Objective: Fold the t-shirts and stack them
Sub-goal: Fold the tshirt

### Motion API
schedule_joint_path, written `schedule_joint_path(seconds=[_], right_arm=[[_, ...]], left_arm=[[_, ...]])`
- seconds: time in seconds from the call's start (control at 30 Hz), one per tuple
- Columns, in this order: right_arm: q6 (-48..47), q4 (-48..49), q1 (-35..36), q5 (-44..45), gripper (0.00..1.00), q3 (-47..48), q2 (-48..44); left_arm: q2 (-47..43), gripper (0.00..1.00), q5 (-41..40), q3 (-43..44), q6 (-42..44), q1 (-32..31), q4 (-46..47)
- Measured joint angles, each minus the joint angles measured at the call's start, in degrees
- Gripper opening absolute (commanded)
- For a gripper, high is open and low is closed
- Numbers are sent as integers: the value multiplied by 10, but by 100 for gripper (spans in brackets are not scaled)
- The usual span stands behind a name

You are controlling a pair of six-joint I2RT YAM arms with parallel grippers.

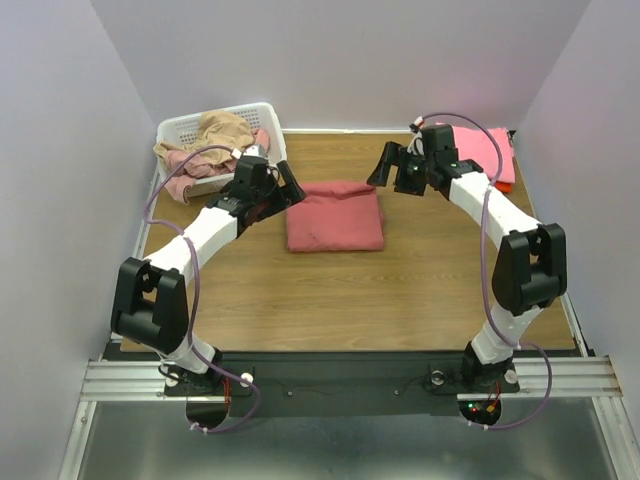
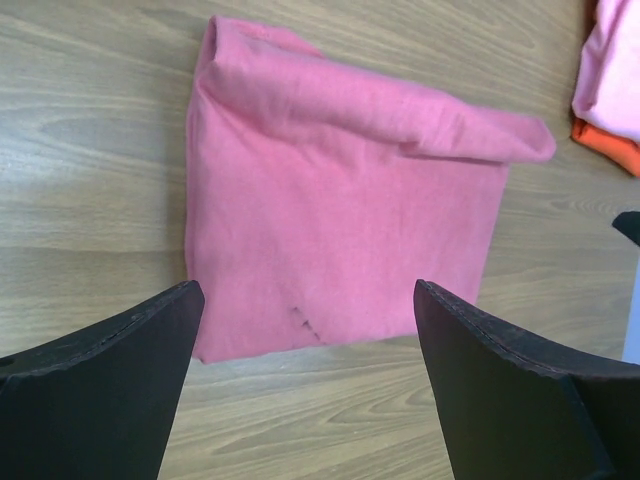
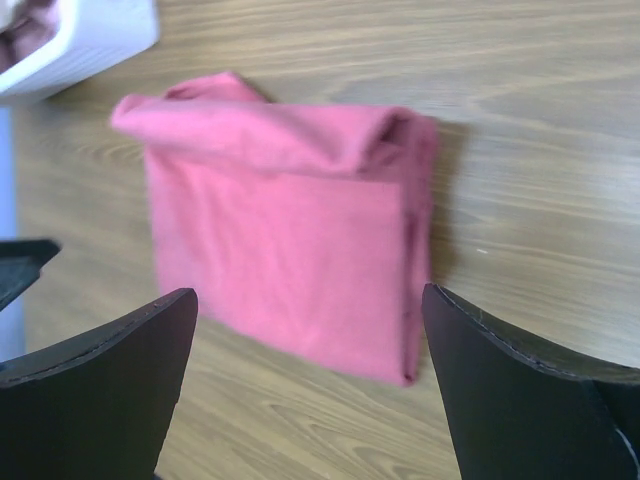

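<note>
A dusty red t-shirt (image 1: 335, 215) lies folded into a rectangle mid-table, with a rolled fold along its far edge (image 2: 340, 220) (image 3: 290, 230). My left gripper (image 1: 288, 184) hovers open just off its left edge, nothing between its fingers (image 2: 305, 290). My right gripper (image 1: 384, 165) hangs open above the shirt's far right corner, also empty (image 3: 310, 295). A bright pink t-shirt (image 1: 480, 150) lies folded at the back right on an orange-red one (image 1: 506, 184). A tan t-shirt (image 1: 225, 130) and a pale rose one (image 1: 185, 170) sit crumpled in the basket.
The white lattice basket (image 1: 270, 118) stands at the back left, close behind my left arm. Grey walls close in the table on three sides. Bare wood shows in front of the folded shirt.
</note>
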Motion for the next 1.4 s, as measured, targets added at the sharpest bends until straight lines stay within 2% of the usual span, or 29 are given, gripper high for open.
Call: schedule_joint_path(seconds=[0.13, 0.3, 0.6, 0.9, 1.23, 1.3, 1.4], right_arm=[[1, 18, 24, -61, 100, 10, 33], [7, 26, 59, -95, 100, 73, 131], [12, 32, 56, -50, 100, 202, 241], [26, 47, 44, -30, 100, 218, 312], [30, 47, 33, -46, 100, 219, 308], [28, 38, 33, -38, 100, 205, 287], [23, 24, 31, -9, 100, 133, 199]], left_arm=[[23, 98, 13, 21, 2, -1, 15], [125, 98, 28, 98, 11, -1, 40], [256, 98, 33, 197, 32, -2, 42], [315, 98, 13, 245, 42, -2, 29], [336, 98, -6, 268, 42, -3, -17], [330, 98, -15, 271, 42, -6, -28], [287, 98, -42, 271, 44, -16, -66]])
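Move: The folded t-shirt's far fold lies about 11 cm ahead of the left gripper, its middle 9 cm to the right and some 14 cm below; the whole shirt's middle is just 3 cm ahead on that same line. The basket stands about 20 cm ahead and 16 cm left. From the right gripper the far fold is about 8 cm ahead, 12 cm left and 13 cm below; the folded stack lies 17 cm ahead and 16 cm right. Keep both grippers wide open. Bring the left one forward about 11 cm, sinking some 10 cm and easing right, down at the left end of the far fold. Sweep the right one left over the shirt while sinking, then forward and down to the fold's right end to smooth it; finally raise both, drawing the right one back a little. ##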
